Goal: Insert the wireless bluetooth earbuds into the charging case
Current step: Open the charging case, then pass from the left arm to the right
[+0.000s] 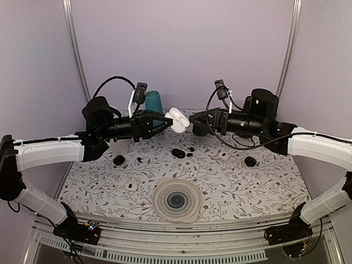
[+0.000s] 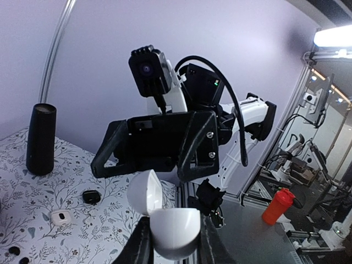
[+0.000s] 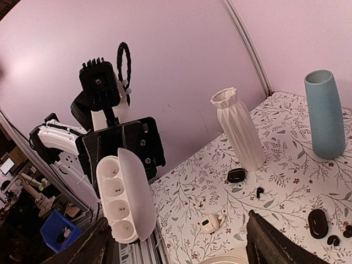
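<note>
My left gripper [image 1: 166, 120] is shut on an open white charging case [image 1: 177, 119] and holds it in the air above the back of the table. In the left wrist view the case [image 2: 176, 225] sits between my fingers [image 2: 138, 245] with its lid [image 2: 144, 192] swung open. My right gripper [image 1: 197, 126] is open and empty, facing the case a short way to its right. The right wrist view shows the case [image 3: 124, 198] with empty sockets. Two black earbuds [image 1: 190, 152] lie beside a black case [image 1: 177, 153]. A white earbud [image 1: 193, 174] lies mid-table.
A teal vase [image 1: 154, 102] stands at the back. A white vase [image 3: 239, 129] stands behind the left arm. Black cases [image 1: 119, 160] [image 1: 250, 161], white cases [image 1: 130, 186] [image 1: 224, 155] and a small black earbud [image 1: 139, 160] lie about. A round spiral mat [image 1: 176, 201] lies near the front.
</note>
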Robot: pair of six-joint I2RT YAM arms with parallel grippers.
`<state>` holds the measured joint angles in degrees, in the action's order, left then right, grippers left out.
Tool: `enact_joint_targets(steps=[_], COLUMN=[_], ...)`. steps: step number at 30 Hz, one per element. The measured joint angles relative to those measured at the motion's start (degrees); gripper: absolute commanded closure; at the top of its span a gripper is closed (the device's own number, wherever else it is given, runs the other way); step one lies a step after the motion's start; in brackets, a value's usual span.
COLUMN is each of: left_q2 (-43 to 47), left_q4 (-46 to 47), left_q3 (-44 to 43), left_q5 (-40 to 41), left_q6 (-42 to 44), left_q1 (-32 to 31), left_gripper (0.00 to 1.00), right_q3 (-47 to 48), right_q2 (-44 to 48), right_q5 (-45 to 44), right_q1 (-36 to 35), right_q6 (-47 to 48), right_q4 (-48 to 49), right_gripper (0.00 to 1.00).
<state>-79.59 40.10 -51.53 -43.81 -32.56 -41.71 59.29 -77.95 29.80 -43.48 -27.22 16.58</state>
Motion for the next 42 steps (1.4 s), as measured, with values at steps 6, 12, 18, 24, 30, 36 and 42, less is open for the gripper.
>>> enact_joint_targets(steps=[6, 12, 18, 24, 30, 36, 42], left_q2=[0.0, 0.0, 0.0, 0.0, 0.0, 0.0, 0.0], left_q4=[0.5, 1.3, 1.3, 1.3, 1.7, 2.5, 2.0], left_q3=[0.0, 0.0, 0.0, 0.0, 0.0, 0.0, 0.0], left_q5=[0.5, 0.1, -0.5, -0.5, -0.8, -0.7, -0.3], left_q6=[0.0, -0.1, -0.1, -0.1, -0.1, -0.1, 0.4], left_q1=[0.0, 0.0, 0.0, 0.0, -0.1, -0.2, -0.2], left_gripper=[1.00, 1.00, 1.00, 1.00, 1.00, 0.92, 0.67], right_q3=[0.0, 1.3, 2.5, 3.1, 3.2, 3.5, 4.9], right_q2=[0.0, -1.3, -3.0, -3.9, -4.0, -4.5, -4.4], right_q5=[2.0, 3.6, 5.2, 7.0, 8.4, 8.5, 7.4], right_q1=[-1.3, -2.0, -2.3, -2.4, -2.4, -2.2, -2.2], right_q6=[0.8, 1.1, 0.3, -0.8, -1.6, -1.9, 0.2], right_q4=[0.4, 1.1, 2.3, 3.2, 3.4, 3.4, 0.0], right_gripper=[0.35, 0.51, 0.66, 0.76, 0.95, 0.96, 0.97])
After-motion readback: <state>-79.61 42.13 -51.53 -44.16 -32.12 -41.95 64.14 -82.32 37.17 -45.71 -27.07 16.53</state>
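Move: The open lid of the white charging case lies about 4 cm to the right hand's left, 2 cm back and 1 cm up. The case body is some 6 cm left and 3 cm back, about level, with the left gripper's fingers roughly 9 cm left and 3 cm back. From the left hand, already holding the case, the lid lies about 4 cm right, 1 cm forward and 2 cm up. Right hand moves about 3 cm left and 2 cm back to the open lid, closing its fingers onto its edge. ##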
